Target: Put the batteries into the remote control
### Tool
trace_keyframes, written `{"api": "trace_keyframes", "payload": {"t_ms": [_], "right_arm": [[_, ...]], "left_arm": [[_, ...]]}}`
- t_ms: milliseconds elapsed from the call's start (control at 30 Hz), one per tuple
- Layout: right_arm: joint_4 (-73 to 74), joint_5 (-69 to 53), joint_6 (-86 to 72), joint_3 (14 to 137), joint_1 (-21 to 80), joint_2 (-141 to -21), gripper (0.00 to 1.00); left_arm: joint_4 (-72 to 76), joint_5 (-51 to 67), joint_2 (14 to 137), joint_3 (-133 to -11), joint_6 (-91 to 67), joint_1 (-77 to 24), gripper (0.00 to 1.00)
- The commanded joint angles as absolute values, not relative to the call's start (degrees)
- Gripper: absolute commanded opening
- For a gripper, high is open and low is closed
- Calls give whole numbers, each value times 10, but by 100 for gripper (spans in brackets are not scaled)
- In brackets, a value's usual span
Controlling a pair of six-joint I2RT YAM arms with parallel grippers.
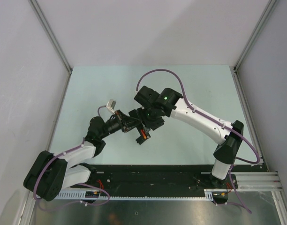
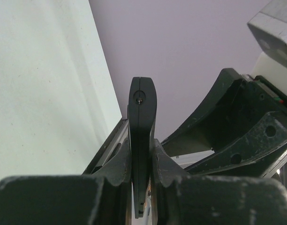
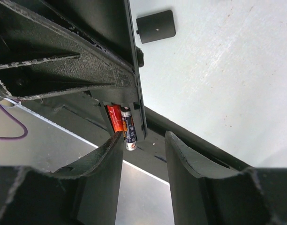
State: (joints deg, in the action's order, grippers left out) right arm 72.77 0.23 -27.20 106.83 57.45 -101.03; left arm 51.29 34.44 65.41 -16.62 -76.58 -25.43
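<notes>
My left gripper (image 2: 142, 157) is shut on the remote control (image 2: 142, 122), a slim black bar seen edge-on between its fingers. From above, the remote (image 1: 140, 133) hangs over the table's middle, with both grippers meeting there. In the right wrist view the remote's open compartment end (image 3: 134, 101) holds a red battery (image 3: 114, 119) and a dark battery (image 3: 129, 132). The dark one pokes out past the end. My right gripper (image 3: 144, 140) stands open just below that end, its left fingertip (image 3: 113, 147) close to the batteries, nothing between its fingers. The small black cover (image 3: 155, 26) lies flat on the table.
The pale green table (image 1: 110, 89) is walled by grey panels on three sides. A black base strip (image 1: 157, 174) and a metal ledge (image 3: 139, 197) run along the near edge, below the held remote. A purple cable (image 1: 167, 72) loops over the right arm.
</notes>
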Motion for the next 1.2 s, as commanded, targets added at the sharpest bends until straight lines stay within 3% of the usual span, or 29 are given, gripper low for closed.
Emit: {"api": "trace_keyframes", "payload": {"t_ms": [0,267,433,700,867,1167], "right_arm": [[734,16,-271,1098,570,-1005,45],[705,31,-270,1104,574,-989,46],[660,39,-247,1085,567,-919,49],[396,-44,-200,743,541,-693,71],[256,-73,-198,608,547,-570,74],[192,-103,-192,542,555,-560,73]], "left_arm": [[540,356,656,-174,-772,-259,0],[540,360,661,-181,-778,-260,0],[540,382,671,-191,-794,-260,0],[542,420,677,-193,-820,-258,0],[543,433,677,-206,-833,-258,0],[543,432,675,-220,-836,-263,0]]}}
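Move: The dark battery in the remote's bay lies just beyond the right fingertips, roughly 1 cm back, 1 cm to the left and 2 cm below the right hand; the red battery lies alongside, about 2 cm left and 1 cm back of that hand. The loose battery cover is on the table, about 18 cm below and 4 cm left of it, level fore and aft. From the left hand, which holds the remote, the dark battery is some 6 cm back and 3 cm right, about level. From the dark battery in the remote, the half-open right fingers back off: first up about 5 cm, then right and back while sinking a little, ending clear on the remote's right. They open wider as the wrist tilts some 40 degrees, swinging the tips left and forward. The left hand keeps its pinch on the remote, easing back and right about 2 cm, turning slightly clockwise. ##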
